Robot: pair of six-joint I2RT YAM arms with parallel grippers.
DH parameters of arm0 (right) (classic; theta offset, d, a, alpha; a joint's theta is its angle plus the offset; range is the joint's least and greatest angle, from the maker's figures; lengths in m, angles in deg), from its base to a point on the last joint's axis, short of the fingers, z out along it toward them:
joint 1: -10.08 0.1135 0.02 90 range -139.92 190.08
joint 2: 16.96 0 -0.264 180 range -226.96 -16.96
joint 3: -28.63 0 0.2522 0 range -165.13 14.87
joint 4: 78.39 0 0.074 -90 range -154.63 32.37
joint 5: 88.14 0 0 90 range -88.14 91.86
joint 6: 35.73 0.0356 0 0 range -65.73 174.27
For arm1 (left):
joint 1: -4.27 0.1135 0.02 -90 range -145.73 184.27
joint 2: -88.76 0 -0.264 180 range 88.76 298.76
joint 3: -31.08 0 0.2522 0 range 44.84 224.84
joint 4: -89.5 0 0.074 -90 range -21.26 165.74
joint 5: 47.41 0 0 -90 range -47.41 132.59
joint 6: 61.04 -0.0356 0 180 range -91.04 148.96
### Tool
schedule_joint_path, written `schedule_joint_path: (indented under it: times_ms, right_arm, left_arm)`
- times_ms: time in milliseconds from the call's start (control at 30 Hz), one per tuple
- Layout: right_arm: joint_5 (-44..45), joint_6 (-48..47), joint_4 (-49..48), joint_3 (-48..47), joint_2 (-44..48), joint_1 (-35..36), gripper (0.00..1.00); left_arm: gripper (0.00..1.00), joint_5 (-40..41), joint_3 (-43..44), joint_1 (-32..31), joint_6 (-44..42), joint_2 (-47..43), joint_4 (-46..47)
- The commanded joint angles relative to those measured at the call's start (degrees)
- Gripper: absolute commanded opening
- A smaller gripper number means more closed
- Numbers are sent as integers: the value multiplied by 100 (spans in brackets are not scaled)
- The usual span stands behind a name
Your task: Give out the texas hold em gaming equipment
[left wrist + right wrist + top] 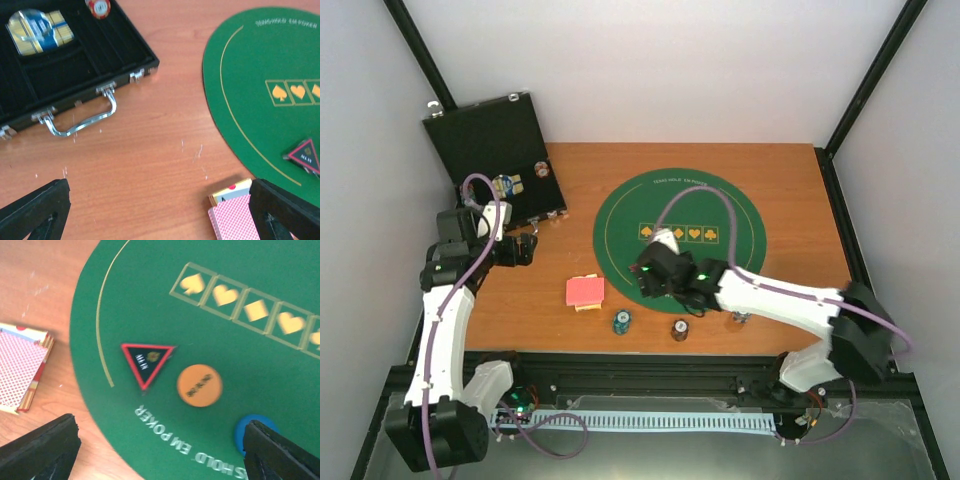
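Note:
A red-backed stack of playing cards [585, 291] lies on the wood left of the green mat [720, 205]. A stack of teal chips [621, 323] and a stack of brown chips [680, 330] stand near the front edge. My right gripper [160, 450] hovers open over the mat's left part, nothing between its fingers. Below it lie a black red-edged triangular marker [147, 360], an orange round button [199, 385] and a blue button [250, 429], half hidden by the right finger. My left gripper [160, 215] is open over bare wood, the cards [232, 217] by its right finger [285, 210].
An open black case [490, 150] stands at the back left with a chip [97, 7] and a wrapped card box [37, 31] inside. Its metal handle [82, 117] faces my left gripper. White walls and black frame posts close in the table.

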Motion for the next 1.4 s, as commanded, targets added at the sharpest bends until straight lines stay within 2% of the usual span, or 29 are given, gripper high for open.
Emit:
schedule_joint_path:
  times_ms: [0, 167, 333, 433, 700, 967, 1367]
  right_arm:
    - [230, 292, 370, -740, -1117, 423, 87]
    - [-109, 347, 471, -1300, -2085, 439, 77]
    - [-673, 360, 421, -1502, -2599, 266, 73]
    - [-930, 488, 305, -1401, -2701, 54, 69]
    - [-1180, 470, 91, -1284, -2852, -179, 67]
    - [-1355, 287, -83, -1259, -3093, -454, 57]
    - [-1485, 29, 51, -1782, -3509, -564, 43]
  left_arm:
    - [100, 82, 268, 53, -169, 184, -530]
    - [100, -8, 365, 56, -214, 147, -736]
    - [100, -239, 560, 54, -116, 276, -912]
    - [100, -278, 677, 54, -121, 434, -986]
    - [100, -411, 768, 54, -106, 453, -1026]
    - [100, -309, 845, 54, -88, 440, -1004]
    - [100, -250, 855, 58, -10, 466, -935]
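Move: The triangular all-in marker lies about 6 cm ahead of the right hand, 5 cm to its left and 16 cm below. The orange big-blind disc sits some 6 cm to the right of that marker and level with it, the blue disc about 13 cm to its right and 2 cm nearer, the card decks roughly 13 cm to its left and 5 cm nearer. From the left hand the marker is about 29 cm to the right, 2 cm ahead and 22 cm down. The right hand sinks about 13 cm towards the triangular all-in marker, swinging some 7 cm left in the early part, easing back right a little, and creeping 3 to 4 cm forward in the later part. On the way the wrist tips about 20 degrees further down and the fingers narrow from nearly wide open to a bit under half, ending low with the tips close above either side of the marker's near corner, with no clear touch to be seen. ##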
